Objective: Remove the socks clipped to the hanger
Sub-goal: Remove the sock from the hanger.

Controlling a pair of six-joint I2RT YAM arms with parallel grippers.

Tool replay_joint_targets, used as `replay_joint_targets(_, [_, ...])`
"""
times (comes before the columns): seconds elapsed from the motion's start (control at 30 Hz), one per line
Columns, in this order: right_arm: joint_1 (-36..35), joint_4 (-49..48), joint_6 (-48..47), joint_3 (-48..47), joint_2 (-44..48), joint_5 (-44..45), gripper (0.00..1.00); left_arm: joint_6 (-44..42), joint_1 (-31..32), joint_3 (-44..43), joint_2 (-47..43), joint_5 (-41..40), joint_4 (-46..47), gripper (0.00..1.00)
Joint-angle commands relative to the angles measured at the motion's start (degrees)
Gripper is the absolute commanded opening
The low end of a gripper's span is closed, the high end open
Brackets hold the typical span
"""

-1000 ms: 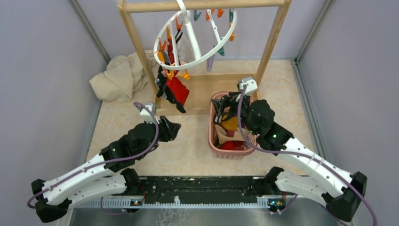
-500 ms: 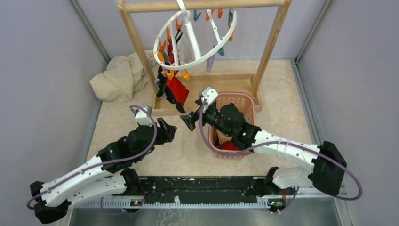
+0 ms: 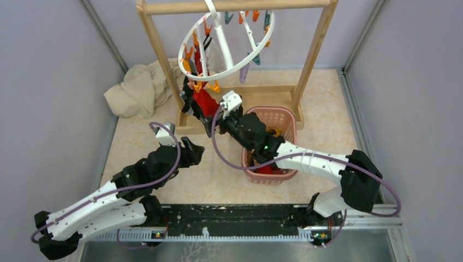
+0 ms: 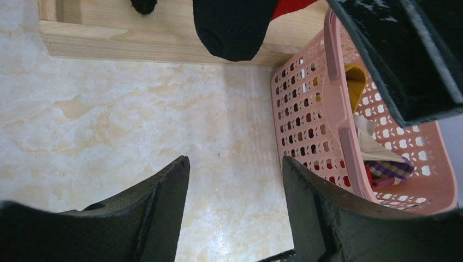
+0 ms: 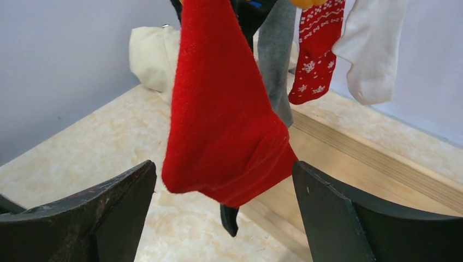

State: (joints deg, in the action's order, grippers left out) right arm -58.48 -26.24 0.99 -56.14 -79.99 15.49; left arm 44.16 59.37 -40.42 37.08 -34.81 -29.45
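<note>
The hanger (image 3: pixel 229 41), a white ring with coloured clips, hangs tilted from the wooden rack. Several socks stay clipped on its left side. The right wrist view shows a plain red sock (image 5: pixel 224 120), a grey sock (image 5: pixel 275 60), a red sock with white pattern (image 5: pixel 316 49), a white sock (image 5: pixel 374 49) and a black sock's tip (image 5: pixel 229 218). My right gripper (image 3: pixel 217 123) (image 5: pixel 224 166) is open, its jaws either side of the plain red sock's lower edge without touching it. My left gripper (image 3: pixel 195 150) (image 4: pixel 235 161) is open and empty over the floor, below a black sock toe (image 4: pixel 232 33).
A pink lattice basket (image 3: pixel 289 117) (image 4: pixel 333 109) holding loose socks stands in front of the rack's base board (image 3: pixel 256 101), at its right end. A beige cloth (image 3: pixel 136 90) lies bunched at the back left. The wooden rack's posts (image 3: pixel 158 43) and grey walls close in the space.
My right arm has swung left from over the basket to the hanging red sock, its jaws opening wider. My left gripper has opened further and hardly moved.
</note>
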Motion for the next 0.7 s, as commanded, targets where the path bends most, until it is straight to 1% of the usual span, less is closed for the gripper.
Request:
replay_joint_targets(0.0, [-0.67, -3.55, -0.72, -5.0, -2.19, 4.15, 0.91, 0.09, 0.11, 0.04, -1.13, 0.49, 0.45, 0.69])
replay_joint_targets(0.07, [-0.67, -3.47, -2.35, -5.43, -2.19, 5.49, 0.83, 0.13, 0.05, 0.17, -1.45, 0.55, 0.43, 0.69])
replay_joint_targets(0.1, [-0.67, -3.39, -2.39, -5.32, -2.01, 6.3, 0.75, 0.13, 0.12, 0.25, -1.49, 0.68, 0.43, 0.68])
replay_joint_targets(0.17, [-0.67, -3.51, -2.4, -4.89, -1.2, 7.25, 0.65, 0.17, 0.11, 0.32, -1.66, 0.75, 0.57, 0.68])
replay_joint_targets(0.27, [-0.67, -3.48, -2.97, -4.23, -0.09, 7.84, 0.54, 0.05, 0.12, 0.85, -1.47, 1.01, 1.15, 0.68])
replay_joint_targets(0.33, [-0.63, -3.31, -3.47, -4.24, 0.11, 7.85, 0.49, -0.04, 0.13, 1.32, -1.38, 1.34, 2.07, 0.69])
replay_joint_targets(0.37, [-0.6, -3.07, -3.74, -4.43, 0.12, 7.66, 0.43, -0.16, 0.11, 1.39, -1.19, 1.59, 2.5, 0.68])
replay_joint_targets(0.4, [-0.44, -2.79, -3.88, -4.55, 0.04, 7.48, 0.32, -0.2, 0.08, 1.52, -1.03, 1.86, 2.84, 0.68])
replay_joint_targets(0.43, [-0.39, -2.65, -3.89, -4.61, 0.09, 7.57, 0.18, -0.24, 0.12, 1.47, -0.86, 2.0, 2.99, 0.68])
replay_joint_targets(0.47, [-0.29, -2.66, -3.89, -4.59, 0.21, 7.62, 0.1, -0.22, 0.13, 1.38, -0.66, 2.14, 3.05, 0.68])
replay_joint_targets(0.53, [-0.11, -2.38, -3.89, -4.74, 0.63, 7.49, 0.06, -0.22, 0.13, 1.36, -0.52, 2.41, 3.0, 0.68])
replay_joint_targets(0.6, [0.03, -1.77, -3.97, -4.89, 1.23, 7.45, 0.0, -0.13, 0.12, 1.42, -0.62, 2.71, 3.08, 0.68])
replay_joint_targets(0.67, [0.12, -0.86, -4.15, -5.15, 2.2, 7.54, 0.0, -0.04, 0.11, 1.33, -0.74, 3.04, 3.08, 0.68])
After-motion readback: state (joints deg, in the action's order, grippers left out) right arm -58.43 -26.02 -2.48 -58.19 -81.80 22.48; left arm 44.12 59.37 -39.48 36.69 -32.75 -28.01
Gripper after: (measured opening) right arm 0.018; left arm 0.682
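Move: The red sock hangs from its clip just in front of the right hand, its hem between the open fingers; its middle is about 4 cm ahead, 2 cm to the left and 6 cm above. The black sock beside it is about 2 cm ahead of this hand, 6 cm to its left and 4 cm up; the basket is some 22 cm to its right, 3 cm back and 20 cm lower. From the left hand the red sock is about 14 cm ahead, 4 cm right and 13 cm higher. Forward by about 2 cm, the right hand eases its spread fingers around the hanging lower end of the red sock, drifts about 1.5 cm to the right while turning some 5 degrees clockwise, and shuts fully, pinching the cloth between the fingertips. ##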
